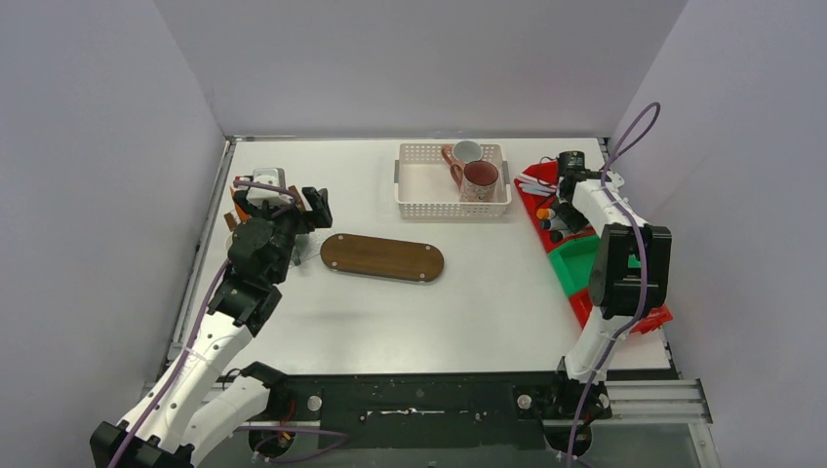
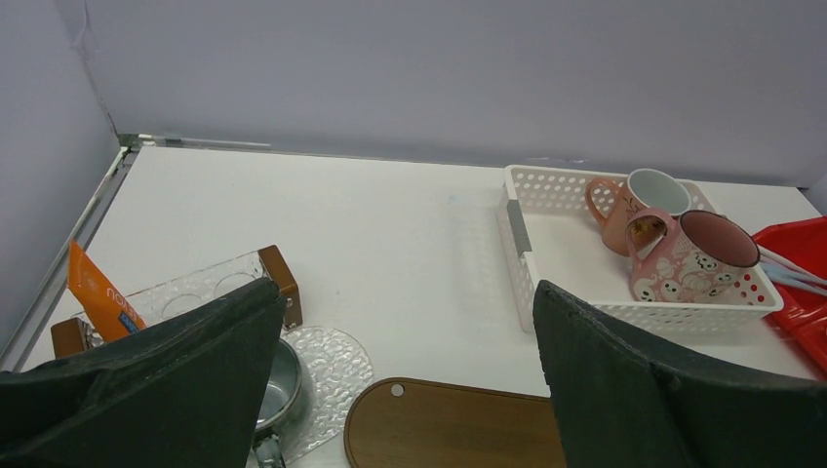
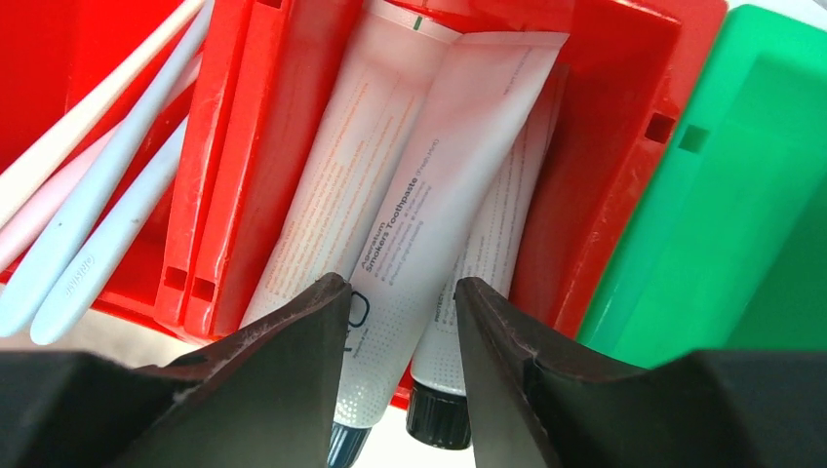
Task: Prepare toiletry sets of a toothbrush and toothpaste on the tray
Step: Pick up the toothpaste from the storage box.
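In the right wrist view my right gripper [image 3: 402, 312] is down in the red bin [image 3: 605, 146], its jaws part open on both sides of a white toothpaste tube [image 3: 439, 195]. Two more tubes [image 3: 341, 166] lie beside and under it. Pale blue, pink and white toothbrushes [image 3: 107, 224] lie in the bin's left compartment. The oval wooden tray [image 1: 382, 257] lies bare mid-table. My left gripper [image 1: 283, 207] hovers wide open and holding nothing at the tray's left end [image 2: 449, 429]. A maroon-rimmed pink mug [image 1: 480, 178] and a pinkish mug [image 1: 466, 153] sit in the white basket [image 1: 453, 181].
A green bin [image 1: 575, 261] adjoins the red one along the right wall. Under my left gripper stand a clear holder with an orange packet [image 2: 102, 297] and a small metal cup [image 2: 278, 385] on a glass coaster. Walls enclose the table on three sides.
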You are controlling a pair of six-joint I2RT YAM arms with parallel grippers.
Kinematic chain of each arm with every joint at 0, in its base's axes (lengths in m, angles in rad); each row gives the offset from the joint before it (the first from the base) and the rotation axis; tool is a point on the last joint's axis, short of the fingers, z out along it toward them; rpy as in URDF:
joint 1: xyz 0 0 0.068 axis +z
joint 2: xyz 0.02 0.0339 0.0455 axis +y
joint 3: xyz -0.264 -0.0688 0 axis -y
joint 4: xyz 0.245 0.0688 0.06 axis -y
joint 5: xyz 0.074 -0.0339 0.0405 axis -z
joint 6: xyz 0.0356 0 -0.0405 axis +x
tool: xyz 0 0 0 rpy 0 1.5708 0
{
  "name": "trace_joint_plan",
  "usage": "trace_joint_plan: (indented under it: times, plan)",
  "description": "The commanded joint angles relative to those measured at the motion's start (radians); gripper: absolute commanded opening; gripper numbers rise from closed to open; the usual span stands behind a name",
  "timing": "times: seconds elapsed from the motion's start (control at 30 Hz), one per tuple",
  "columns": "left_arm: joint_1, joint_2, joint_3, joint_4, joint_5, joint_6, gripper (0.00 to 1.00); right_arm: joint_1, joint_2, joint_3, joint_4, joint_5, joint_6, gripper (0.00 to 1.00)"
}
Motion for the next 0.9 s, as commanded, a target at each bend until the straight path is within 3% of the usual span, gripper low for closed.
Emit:
trace_joint_plan:
  times: [0.0, 0.33, 0.5, 0.87]
  plan:
    - [-0.006, -0.006, 0.004, 0.034, -0.003, 0.015, 0.97, -0.013, 0.032, 0.030, 0.014, -0.015, 0.024, 0.44]
    - [-0.006, -0.004, -0.002, 0.041, -0.002, 0.018, 0.97, -0.030, 0.060, 0.040, 0.020, -0.053, 0.020, 0.43]
    - [-0.006, -0.004, -0.004, 0.045, -0.001, 0.019, 0.97, -0.038, 0.028, 0.036, 0.023, -0.073, 0.014, 0.24]
    - [-0.006, 0.000, -0.009, 0.050, 0.006, 0.018, 0.97, -0.047, -0.113, 0.008, 0.041, -0.087, -0.012, 0.10]
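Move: The toothpaste tube with the navy cap lies between the right hand's open fingers, its middle about 3 cm to their right, level with them fore and aft, and 2 cm below. The orange-capped tube is roughly 3 cm farther out than that tube and the black-capped one 3 cm nearer the base. The toothbrushes lie some 9 cm ahead of the right hand and 2 cm left, 4 cm lower. From the left hand the navy-capped tube is about 60 cm right, 9 cm ahead and 26 cm below. The navy-capped toothpaste tube is pinched across its cap-side half: the right hand settles barely 1 cm down and forward over it, pauses there, then shuts its half-open fingers onto both sides of it. They stop short of fully closed, and the hand starts back up by roughly half a centimetre, the wrist rolling about 5 degrees. ##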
